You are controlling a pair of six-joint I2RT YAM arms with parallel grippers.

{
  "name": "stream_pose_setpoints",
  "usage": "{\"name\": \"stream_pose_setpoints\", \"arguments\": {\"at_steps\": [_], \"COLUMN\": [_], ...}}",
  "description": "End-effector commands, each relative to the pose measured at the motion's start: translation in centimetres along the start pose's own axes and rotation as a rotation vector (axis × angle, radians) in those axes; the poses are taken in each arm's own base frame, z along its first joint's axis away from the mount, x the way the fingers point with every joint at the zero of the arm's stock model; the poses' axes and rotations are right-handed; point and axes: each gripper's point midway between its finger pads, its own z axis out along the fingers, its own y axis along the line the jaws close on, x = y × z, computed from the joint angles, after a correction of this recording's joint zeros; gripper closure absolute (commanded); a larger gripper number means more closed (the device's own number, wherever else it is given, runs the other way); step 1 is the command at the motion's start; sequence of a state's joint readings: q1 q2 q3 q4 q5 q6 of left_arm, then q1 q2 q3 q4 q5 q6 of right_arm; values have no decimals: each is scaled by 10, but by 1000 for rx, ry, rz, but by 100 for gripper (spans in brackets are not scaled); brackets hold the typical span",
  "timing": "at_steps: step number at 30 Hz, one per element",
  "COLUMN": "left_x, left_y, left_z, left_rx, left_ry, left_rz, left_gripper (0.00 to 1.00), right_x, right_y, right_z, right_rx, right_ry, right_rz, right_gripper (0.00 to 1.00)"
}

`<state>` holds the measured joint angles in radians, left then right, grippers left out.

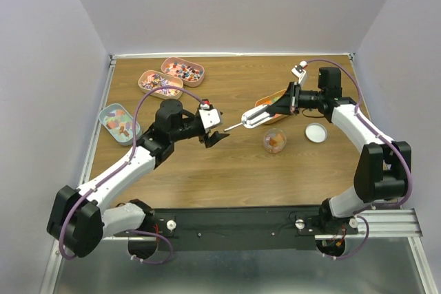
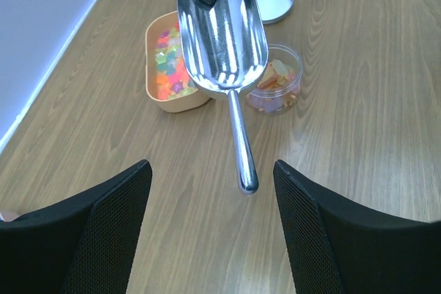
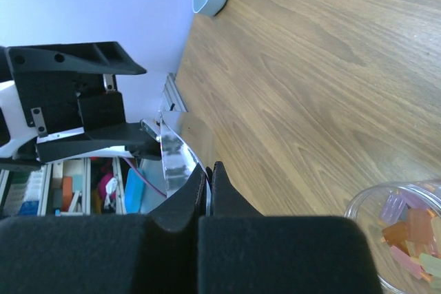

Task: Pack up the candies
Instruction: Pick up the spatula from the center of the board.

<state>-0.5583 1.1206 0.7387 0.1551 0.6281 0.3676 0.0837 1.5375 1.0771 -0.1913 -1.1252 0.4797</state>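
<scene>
The candies lie in an orange tin and in a clear round jar next to it; the jar also shows from above. A silver scoop hangs tilted over both, its bowl empty. My right gripper is shut on the rim of the scoop's bowl. The scoop's handle points at my left gripper, which is open. The handle's tip sits just ahead of the gap between the two fingers and touches neither. From above, the left gripper is just left of the scoop.
A white lid lies right of the jar. Two pink tins with candies stand at the back left, and a blue tin sits near the left edge. Walls close the table on three sides.
</scene>
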Motion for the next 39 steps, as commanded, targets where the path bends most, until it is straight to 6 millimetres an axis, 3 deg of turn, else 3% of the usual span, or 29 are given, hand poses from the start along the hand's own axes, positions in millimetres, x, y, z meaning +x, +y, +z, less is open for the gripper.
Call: {"name": "stream_pose_setpoints", "arguments": {"at_steps": [1, 6, 14, 29, 33, 39], "left_x": [-7, -7, -17, -10, -12, -17], "left_y": [-8, -13, -17, -16, -12, -12], "left_z": [12, 20, 25, 27, 27, 26], "left_rx": [77, 73, 75, -13, -35, -47], "left_ry": [-20, -62, -119, -130, -144, -176], "left_rz": [-17, -66, -132, -235, -249, -274], "left_gripper": [21, 25, 51, 51, 60, 59], "right_x": [-5, -5, -6, -9, -8, -7], "right_y": [10, 12, 15, 18, 17, 16], "right_z": [-1, 2, 1, 1, 1, 2], "right_rx": [-43, -53, -58, -57, -56, -55], "right_ry": [8, 14, 0, -32, -37, -39], "right_rz": [-29, -25, -17, -5, 4, 10], "right_gripper": [99, 99, 99, 99, 99, 99]}}
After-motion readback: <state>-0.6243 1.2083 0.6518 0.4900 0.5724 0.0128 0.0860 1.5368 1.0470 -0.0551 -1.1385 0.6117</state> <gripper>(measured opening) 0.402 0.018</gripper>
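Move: The spatula's handle, held out by the right hand, has its middle about 5 cm to the left hand's right and 2 cm ahead, roughly level. From the left hand, the orange tray stands some 19 cm right and 13 cm ahead, the candy cup about 19 cm right and level with it fore and aft, both some 18 cm lower. From the right hand, the handle's middle lies about 11 cm left and 4 cm back, near its height. The left hand eases about 3 cm right towards the spatula handle, tilting some 15 degrees, fingers closing partway. ##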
